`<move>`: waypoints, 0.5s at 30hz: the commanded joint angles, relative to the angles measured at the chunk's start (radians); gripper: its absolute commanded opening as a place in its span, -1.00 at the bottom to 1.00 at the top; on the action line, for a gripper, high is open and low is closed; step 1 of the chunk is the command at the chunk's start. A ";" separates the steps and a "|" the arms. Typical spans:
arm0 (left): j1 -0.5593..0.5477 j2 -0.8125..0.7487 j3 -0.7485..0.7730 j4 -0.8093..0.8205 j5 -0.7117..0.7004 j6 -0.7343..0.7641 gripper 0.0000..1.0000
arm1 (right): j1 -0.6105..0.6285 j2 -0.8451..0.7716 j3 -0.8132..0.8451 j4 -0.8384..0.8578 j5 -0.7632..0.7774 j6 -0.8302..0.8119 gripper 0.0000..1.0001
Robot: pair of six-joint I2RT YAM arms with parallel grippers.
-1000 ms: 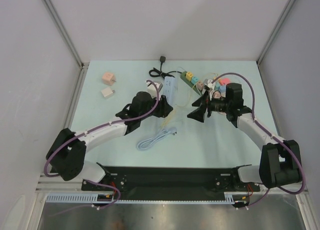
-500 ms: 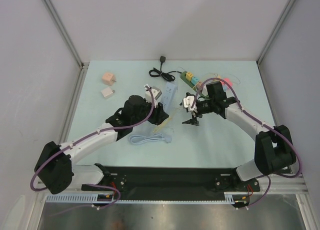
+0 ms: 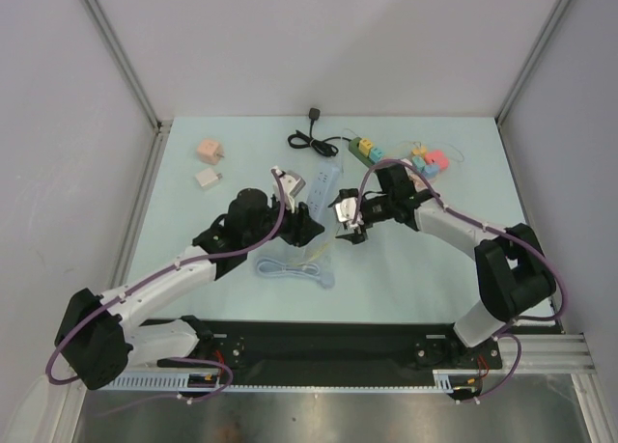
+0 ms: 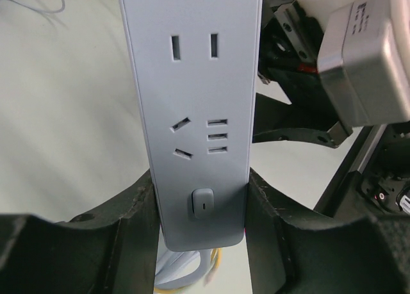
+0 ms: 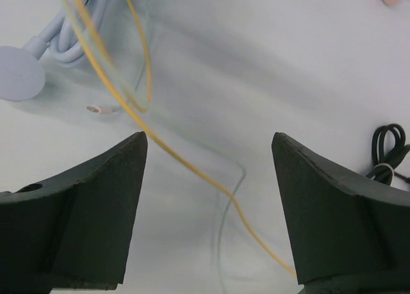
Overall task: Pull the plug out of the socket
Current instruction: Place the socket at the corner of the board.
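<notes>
The socket is a long white power strip (image 4: 192, 102) (image 3: 323, 184), raised at a tilt off the table. My left gripper (image 4: 202, 182) (image 3: 301, 221) is shut on its switch end, one finger on each long side. The outlets facing the left wrist camera are empty. The strip's far end is cut off, but the plug is in view at the end of the coiled cord. My right gripper (image 5: 208, 150) (image 3: 349, 233) is open just right of the strip and holds nothing. A thin yellow wire (image 5: 186, 163) and a grey wire hang in the air below it.
The strip's white cord (image 3: 290, 266) lies coiled under the arms, its round end (image 5: 18, 82) in the right wrist view. Two small adapters (image 3: 207, 163) sit at the back left. A black cable (image 3: 311, 139), a coloured block row (image 3: 367, 150) and pink-teal pieces (image 3: 431, 160) are at the back.
My left gripper has drawn the strip nearer and to the left, and its coiled cord has slid along with it. My right gripper has swung left, close to the strip, still open.
</notes>
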 commanded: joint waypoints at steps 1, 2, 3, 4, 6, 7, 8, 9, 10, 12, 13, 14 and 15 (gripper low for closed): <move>0.005 -0.047 0.007 0.091 0.039 -0.037 -1.00 | 0.034 0.030 0.042 0.078 0.028 -0.032 0.61; 0.006 -0.049 0.006 0.091 0.038 -0.040 -1.00 | 0.039 0.035 0.045 0.061 0.034 -0.043 0.50; 0.006 -0.050 0.006 0.093 0.036 -0.045 -1.00 | 0.055 0.039 0.048 0.046 0.045 -0.082 0.44; 0.009 -0.056 0.001 0.097 0.038 -0.049 -1.00 | 0.062 0.038 0.045 0.036 0.063 -0.096 0.37; 0.016 -0.059 -0.003 0.102 0.039 -0.059 -1.00 | 0.071 0.036 0.037 0.015 0.069 -0.132 0.17; 0.020 -0.064 -0.010 0.107 0.041 -0.062 -1.00 | 0.076 0.030 0.025 0.013 0.074 -0.136 0.10; 0.023 -0.065 -0.011 0.113 0.041 -0.066 -1.00 | 0.077 0.027 0.020 0.012 0.080 -0.144 0.03; 0.031 -0.065 -0.014 0.116 0.046 -0.069 -1.00 | 0.082 0.022 0.005 0.016 0.094 -0.153 0.01; 0.034 -0.067 -0.014 0.117 0.049 -0.074 -1.00 | 0.082 0.021 -0.001 0.031 0.100 -0.153 -0.01; 0.045 -0.070 -0.016 0.125 0.056 -0.085 -1.00 | 0.083 0.019 -0.003 0.036 0.112 -0.158 -0.04; 0.048 -0.073 -0.019 0.128 0.059 -0.089 -1.00 | 0.086 0.024 -0.001 0.023 0.121 -0.175 -0.05; 0.052 -0.079 -0.020 0.133 0.061 -0.092 -1.00 | 0.089 0.025 -0.001 0.021 0.127 -0.179 -0.09; 0.060 -0.084 -0.022 0.136 0.064 -0.101 -0.99 | 0.092 0.028 -0.003 0.024 0.135 -0.181 -0.12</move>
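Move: The right hand's open fingers straddle the thin yellow and green wires, which cross about 1 cm to its left and 3 cm below. The held socket's middle is about 5 cm ahead, 4 cm left and some 5 cm above; the bundled cord lies about 11 cm back, 13 cm left, and its plug 14 cm back, 3 cm left, both roughly 13 cm below. From the left hand, the wires are about 5 cm right, level with it front to back, and 8 cm lower. The right hand eases to its left and down by about 2 cm each way, towards the loose yellow and green wires beside the socket's near end, rolling roughly 10 degrees while its fingers close from nearly wide open to a bit under half open around the wires, without shutting on them. The left hand keeps its grip on the socket's near end and nearly stays in place, turning only a few degrees and drifting about 1 cm late on, mainly to its left. ##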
